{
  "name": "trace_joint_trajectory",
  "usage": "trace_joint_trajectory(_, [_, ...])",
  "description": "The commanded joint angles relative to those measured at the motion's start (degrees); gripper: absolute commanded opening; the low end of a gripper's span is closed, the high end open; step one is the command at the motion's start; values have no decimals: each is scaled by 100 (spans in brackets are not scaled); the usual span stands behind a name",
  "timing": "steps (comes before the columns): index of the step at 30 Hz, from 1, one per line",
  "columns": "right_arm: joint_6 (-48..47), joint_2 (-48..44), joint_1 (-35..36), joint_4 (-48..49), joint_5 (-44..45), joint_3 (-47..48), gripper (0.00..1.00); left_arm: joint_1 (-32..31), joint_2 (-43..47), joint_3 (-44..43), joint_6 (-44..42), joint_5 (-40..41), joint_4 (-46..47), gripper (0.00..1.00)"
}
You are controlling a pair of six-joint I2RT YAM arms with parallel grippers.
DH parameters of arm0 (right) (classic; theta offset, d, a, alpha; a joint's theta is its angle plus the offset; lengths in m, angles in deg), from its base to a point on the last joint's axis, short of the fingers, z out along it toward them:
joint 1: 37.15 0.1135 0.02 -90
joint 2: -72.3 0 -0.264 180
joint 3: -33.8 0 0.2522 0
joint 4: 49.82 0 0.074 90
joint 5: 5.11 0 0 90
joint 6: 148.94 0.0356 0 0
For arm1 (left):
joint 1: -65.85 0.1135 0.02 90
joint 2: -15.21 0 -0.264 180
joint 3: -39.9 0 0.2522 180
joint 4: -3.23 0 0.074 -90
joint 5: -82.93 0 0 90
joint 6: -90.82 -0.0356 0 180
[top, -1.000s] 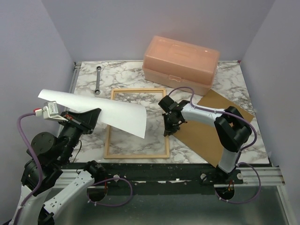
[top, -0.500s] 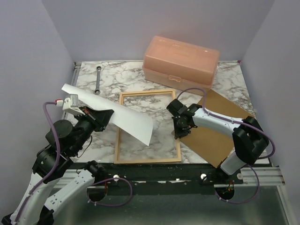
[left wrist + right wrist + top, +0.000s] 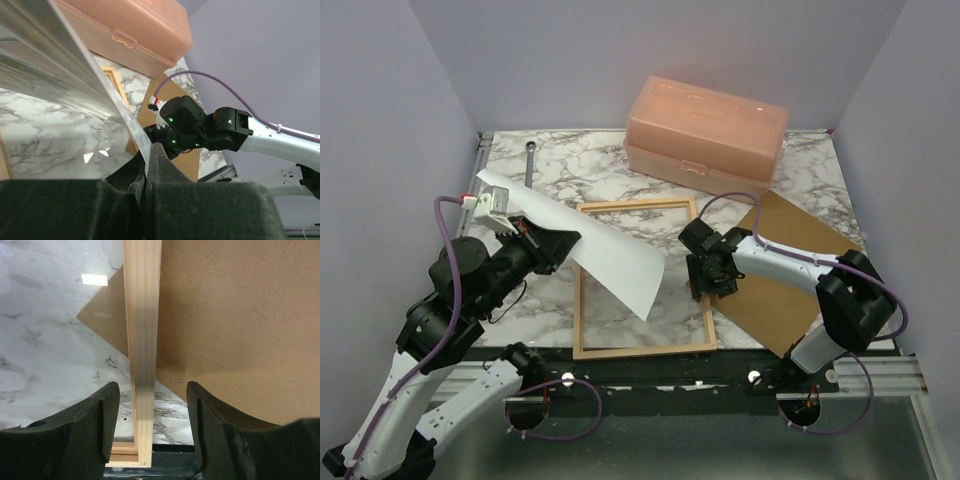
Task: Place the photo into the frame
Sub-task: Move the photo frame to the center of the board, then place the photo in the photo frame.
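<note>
The photo [image 3: 605, 250] hangs tilted in the air with its white back up, its far end over the left part of the frame [image 3: 642, 349]. My left gripper [image 3: 548, 243] is shut on the photo's near edge. In the left wrist view the glossy sheet [image 3: 60, 75] runs out from the closed left gripper [image 3: 148, 150]. The light-wood frame lies flat on the marble. My right gripper [image 3: 712, 280] stands open over the frame's right rail. In the right wrist view that rail [image 3: 142, 340] runs between the spread fingers [image 3: 97, 415] of my right gripper [image 3: 152, 395], touching neither.
A brown backing panel [image 3: 785, 270] lies right of the frame, one corner [image 3: 102, 315] under the rail. A peach plastic box [image 3: 705, 130] stands at the back. A wrench [image 3: 528, 165] lies at the back left. The table's front edge [image 3: 720, 360] is close in front of the frame.
The right gripper dragged the frame rightward, then opened off its rail. The left arm carried the photo to the right, toward the frame.
</note>
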State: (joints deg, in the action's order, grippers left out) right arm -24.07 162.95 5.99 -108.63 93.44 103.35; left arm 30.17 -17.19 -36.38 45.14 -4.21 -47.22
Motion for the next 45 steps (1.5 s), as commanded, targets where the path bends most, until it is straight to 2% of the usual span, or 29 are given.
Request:
trace_joint_trajectory(1, [-89,-251,20,-107,200,193,67,28,-347,-260,-47,-684,49,0])
trace_joint_trajectory(4, [-118,-412,-77,-89,-126,222,77,26,-581,-260,-12,-931,169,0])
trace_joint_trajectory(9, [-233,-892,-682,139,-1217,57,87,26,-1048,-316,50,-1585,554,0])
trace_joint_trajectory(18, [-436,-1578,-2230,269,-2605,-328,97,26,-2039,-852,151,-3241,1409,0])
trace_joint_trajectory(22, [-458,-1653,-2525,267,-2734,-442,98,52,-1789,-414,203,-3065,1810,0])
trace_joint_trajectory(24, [-472,-1665,-2612,269,-2774,-480,98,180,-1726,-138,209,-3070,1687,0])
trace_joint_trajectory(33, [-564,-1602,-2697,242,-2632,-516,98,997,-1945,1827,246,-3794,1503,0])
trace_joint_trajectory(36, [-590,-1588,-2697,221,-2540,-501,98,1404,-2182,2230,106,-4000,1393,0])
trace_joint_trajectory(39, [-609,-1564,-2696,209,-2493,-499,98,1693,-2498,2244,-314,-4027,998,0])
trace_joint_trajectory(45, [-639,-1480,-2697,251,-2455,-533,98,1793,-3090,1540,-1315,-3193,-141,0])
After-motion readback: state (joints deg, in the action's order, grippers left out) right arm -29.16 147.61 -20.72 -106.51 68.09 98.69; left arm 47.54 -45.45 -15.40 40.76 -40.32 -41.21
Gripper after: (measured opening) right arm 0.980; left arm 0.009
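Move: The left hand, holding the photo by its left edge, is about 35 cm above the table; the middle of the frame lies some 8 cm ahead and 9 cm to its right. The pink box is roughly 38 cm ahead and 25 cm right, the brown board 37 cm right and 8 cm ahead. The right hand straddles the frame's right bar, with the frame's middle 12 cm to its left and 5 cm ahead, and the board about 17 cm right and 3 cm ahead. Keeping its pinch on the photo, the left hand swings about 10 cm to the right, then drops fast by some 23 cm towards the frame, drifting back left by 6 cm while the fingers tip steeply downward. The right hand, already clear of the frame's bar, opens fully, rises about 6 cm and shifts right and slightly forward, then waits. ##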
